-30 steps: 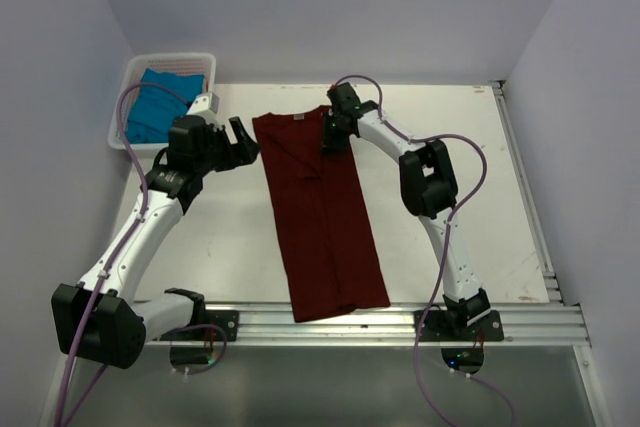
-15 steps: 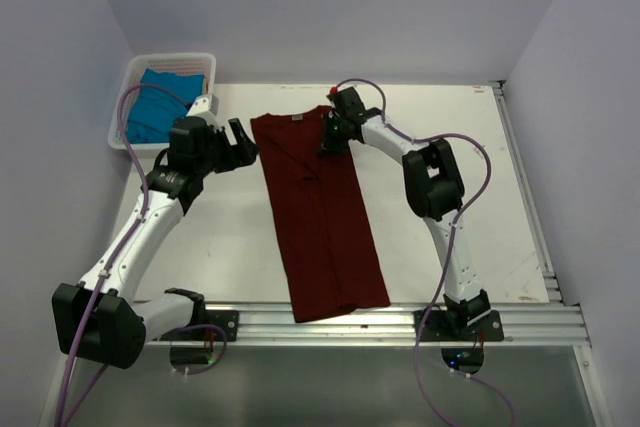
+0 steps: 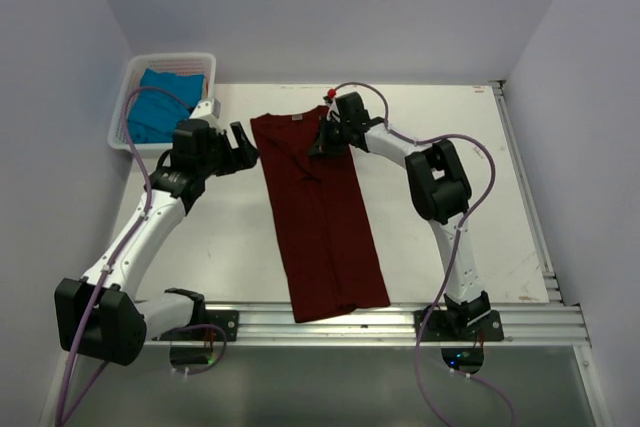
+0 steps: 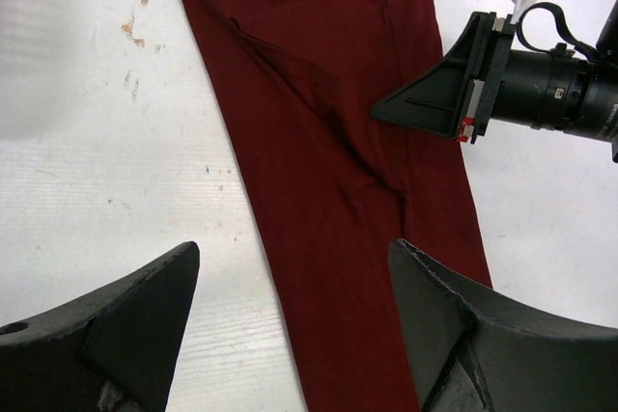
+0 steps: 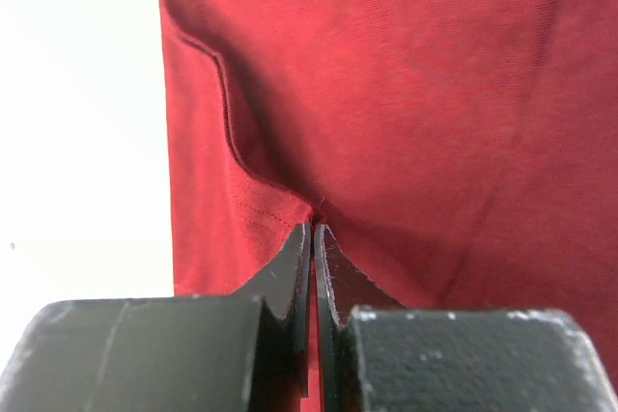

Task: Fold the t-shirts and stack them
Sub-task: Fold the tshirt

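The dark maroon t-shirt (image 3: 322, 217) lies on the table as a long narrow strip with its collar at the far end. My right gripper (image 3: 318, 147) is low on the shirt's upper part, shut on a pinch of the maroon cloth (image 5: 406, 94), with creases running out from its tip (image 5: 314, 227). My left gripper (image 3: 243, 146) hovers open just left of the shirt's upper left edge; in its wrist view the edge of the maroon cloth (image 4: 328, 123) runs between the fingertips (image 4: 294, 258). The teal t-shirt (image 3: 160, 102) lies crumpled in the basket.
A white slatted basket (image 3: 170, 57) stands at the far left corner of the table. The white tabletop (image 3: 485, 203) spreads to the right of the shirt, with a metal rail (image 3: 400, 319) along the near edge. Walls close in on both sides.
My right gripper has shifted a little to the left across the shirt's upper part, drawing cloth with it. The left arm has barely moved.
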{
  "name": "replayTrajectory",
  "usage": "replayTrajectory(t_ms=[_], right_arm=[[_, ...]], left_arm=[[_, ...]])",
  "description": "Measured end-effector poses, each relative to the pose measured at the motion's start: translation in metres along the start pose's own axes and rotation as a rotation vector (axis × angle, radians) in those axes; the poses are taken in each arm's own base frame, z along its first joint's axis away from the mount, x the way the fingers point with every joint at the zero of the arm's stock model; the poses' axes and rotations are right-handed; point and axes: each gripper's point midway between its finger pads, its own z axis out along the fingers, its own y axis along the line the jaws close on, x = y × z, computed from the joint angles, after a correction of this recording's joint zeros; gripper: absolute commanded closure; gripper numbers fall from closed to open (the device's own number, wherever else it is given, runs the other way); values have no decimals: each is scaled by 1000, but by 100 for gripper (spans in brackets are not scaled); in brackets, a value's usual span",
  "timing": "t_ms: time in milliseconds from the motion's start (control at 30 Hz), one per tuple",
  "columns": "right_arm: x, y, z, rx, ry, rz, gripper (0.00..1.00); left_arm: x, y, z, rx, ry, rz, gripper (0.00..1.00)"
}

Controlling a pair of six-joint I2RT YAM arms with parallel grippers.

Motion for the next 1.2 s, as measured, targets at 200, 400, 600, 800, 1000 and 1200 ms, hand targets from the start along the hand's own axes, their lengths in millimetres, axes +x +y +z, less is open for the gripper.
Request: replayTrajectory(t_ms=[200,400,600,800,1000,1200], right_arm=[[14,15,-4,-97,25,-11,100],[33,33,-4,-176,81,-28,100],[51,50,-3,-233,131,-61,98],[64,62,-4,-277,170,-87,68],[84,71,-10,-372,241,-78,57],[95,86,-20,-498,282,-18,61]], left_arm=[[6,3,3,-7,16,-1,17],[6,3,4,-9,19,-2,17],[9,5,5,-10,22,-2,17],[13,7,7,-16,32,-3,17],[13,7,8,-13,28,-3,17],[22,12,16,-22,48,-4,19]])
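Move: The right hand pinches the edge of the t-shirt's folded-over flap; the spot where it is to be laid, near the shirt's middle, lies about 9 cm back, 5 cm left and 3 cm lower. The collar is some 10 cm ahead and 5 cm left of this hand, the shirt's left edge level with it and 12 cm left. From the left hand, that spot is about 4 cm ahead, 11 cm right and 17 cm below. Right hand draws the pinched flap about 10 cm back and leftward, then releases it; left hand sinks 3 cm. ##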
